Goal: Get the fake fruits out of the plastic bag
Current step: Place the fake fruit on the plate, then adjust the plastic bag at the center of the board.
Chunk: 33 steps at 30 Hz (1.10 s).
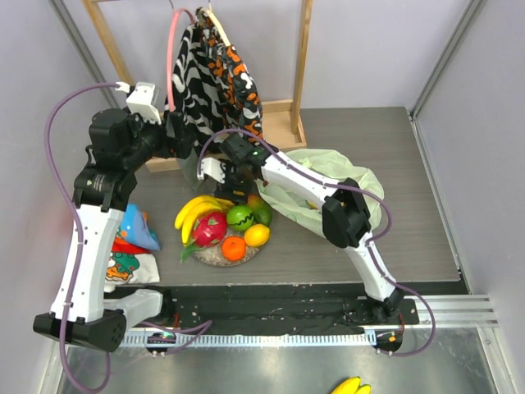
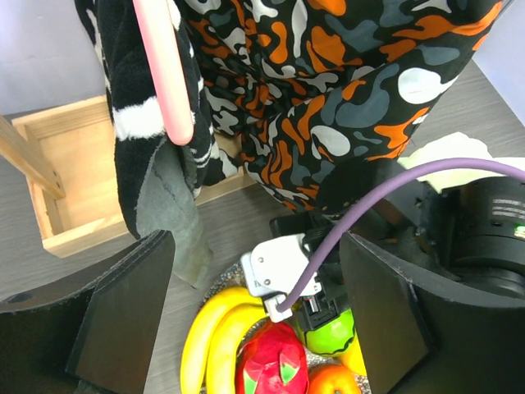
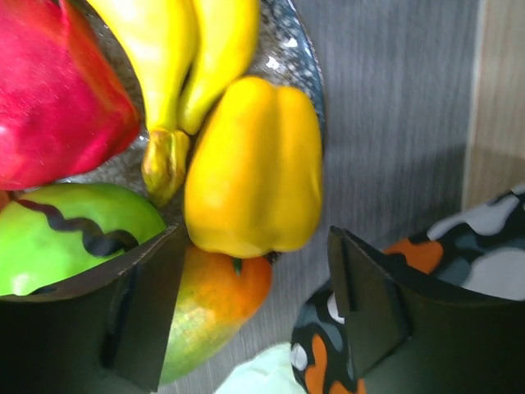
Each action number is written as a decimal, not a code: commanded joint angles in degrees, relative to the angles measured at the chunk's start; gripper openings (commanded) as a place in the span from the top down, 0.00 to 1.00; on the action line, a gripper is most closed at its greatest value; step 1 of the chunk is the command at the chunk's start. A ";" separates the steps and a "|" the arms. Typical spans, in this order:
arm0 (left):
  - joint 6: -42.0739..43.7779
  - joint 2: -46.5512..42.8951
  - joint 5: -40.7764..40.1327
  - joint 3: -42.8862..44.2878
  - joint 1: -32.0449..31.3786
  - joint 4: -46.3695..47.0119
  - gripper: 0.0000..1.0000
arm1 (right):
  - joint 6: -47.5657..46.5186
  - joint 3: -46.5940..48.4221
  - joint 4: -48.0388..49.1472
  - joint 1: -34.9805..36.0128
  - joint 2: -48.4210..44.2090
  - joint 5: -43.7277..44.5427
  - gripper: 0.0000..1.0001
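Observation:
The fake fruits lie heaped on a speckled plate: bananas, a pink dragon fruit, a small watermelon, a mango, an orange and a lemon. The wrist view adds a yellow pepper lying on the mango. My right gripper is open just behind the pepper, its fingers apart from it; from above it hangs over the heap's far side. The pale-green plastic bag lies crumpled to the right. My left gripper is open and empty, high above the plate's far-left side.
A patterned black-orange-white cloth hangs on a pink hanger from a wooden stand just behind the plate. Colourful packets lie at the table's left. The right arm's purple cable crosses the left wrist view.

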 commanded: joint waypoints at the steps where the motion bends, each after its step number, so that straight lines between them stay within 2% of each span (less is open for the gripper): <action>1: -0.45 0.57 1.46 0.91 0.33 2.41 0.12 | 1.61 1.09 0.88 0.18 -8.56 2.87 0.21; 9: 1.49 2.07 3.22 3.63 0.07 1.27 0.11 | 3.90 -3.65 0.17 -0.26 -25.69 2.34 0.21; 12: 4.03 3.38 4.97 5.38 -1.85 0.39 0.14 | 5.57 -9.88 -0.27 -2.09 -35.09 3.91 0.22; 13: 5.25 3.73 5.41 6.61 -2.91 -0.30 0.14 | 6.00 -14.60 -0.18 -2.89 -37.64 4.10 0.23; 14: 7.18 4.87 5.50 7.32 -6.14 -0.83 0.14 | 7.05 -17.34 0.08 -4.29 -43.32 4.54 0.25; 16: 12.37 6.54 5.59 9.68 -10.54 -3.19 0.15 | 8.55 -25.08 0.87 -9.28 -48.54 4.54 0.32; 17: 17.00 7.59 5.33 10.57 -15.52 -4.17 0.15 | 9.17 -27.45 0.79 -10.97 -52.30 4.80 0.35; 19: 20.81 11.55 4.28 12.33 -21.26 -6.71 0.14 | 9.96 -34.11 0.00 -15.09 -55.58 5.41 0.42; 21: 25.45 15.75 2.78 14.00 -28.53 -7.34 0.14 | 10.49 -40.01 -0.53 -16.78 -58.56 5.59 0.45; 24: 28.90 21.64 -1.95 14.18 -35.76 -4.73 0.12 | 12.15 -47.22 0.60 -17.93 -60.86 7.61 0.47; 26: 29.08 24.55 -5.11 13.65 -37.45 -2.43 0.12 | 12.16 -50.66 1.31 -18.71 -61.92 9.81 0.47; 29: 27.68 29.39 -4.61 14.09 -38.34 -0.05 0.12 | 9.97 -55.77 -0.17 -19.51 -64.99 13.75 0.46; 33: 24.78 34.40 -6.09 14.36 -38.60 2.67 0.12 | 10.66 -59.81 -8.33 -19.86 -69.56 12.63 0.46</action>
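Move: The banana lying in the open bag is about 25 cm to the right of the right hand, some 3 cm nearer the base and 5 cm lower, with the grapes beside it, 3 cm nearer still. The released yellow pepper is right under those fingers, the watermelon about 6 cm back and 2 cm right. From the left hand, the bag's left rim lies roughly 26 cm right, 4 cm ahead and 26 cm below; the hanging clothes are some 12 cm ahead and 10 cm right. Straight up off the pepper first, the right hand climbs about 25 cm, swings right and a little back over the bag, then sinks towards the banana, turning some 35 degrees clockwise while its fingers narrow partway. The left hand, after a brief near-standstill, sweeps about 27 cm right towards the bag's left side, then down, rolling and turning clockwise with fingers wide. ##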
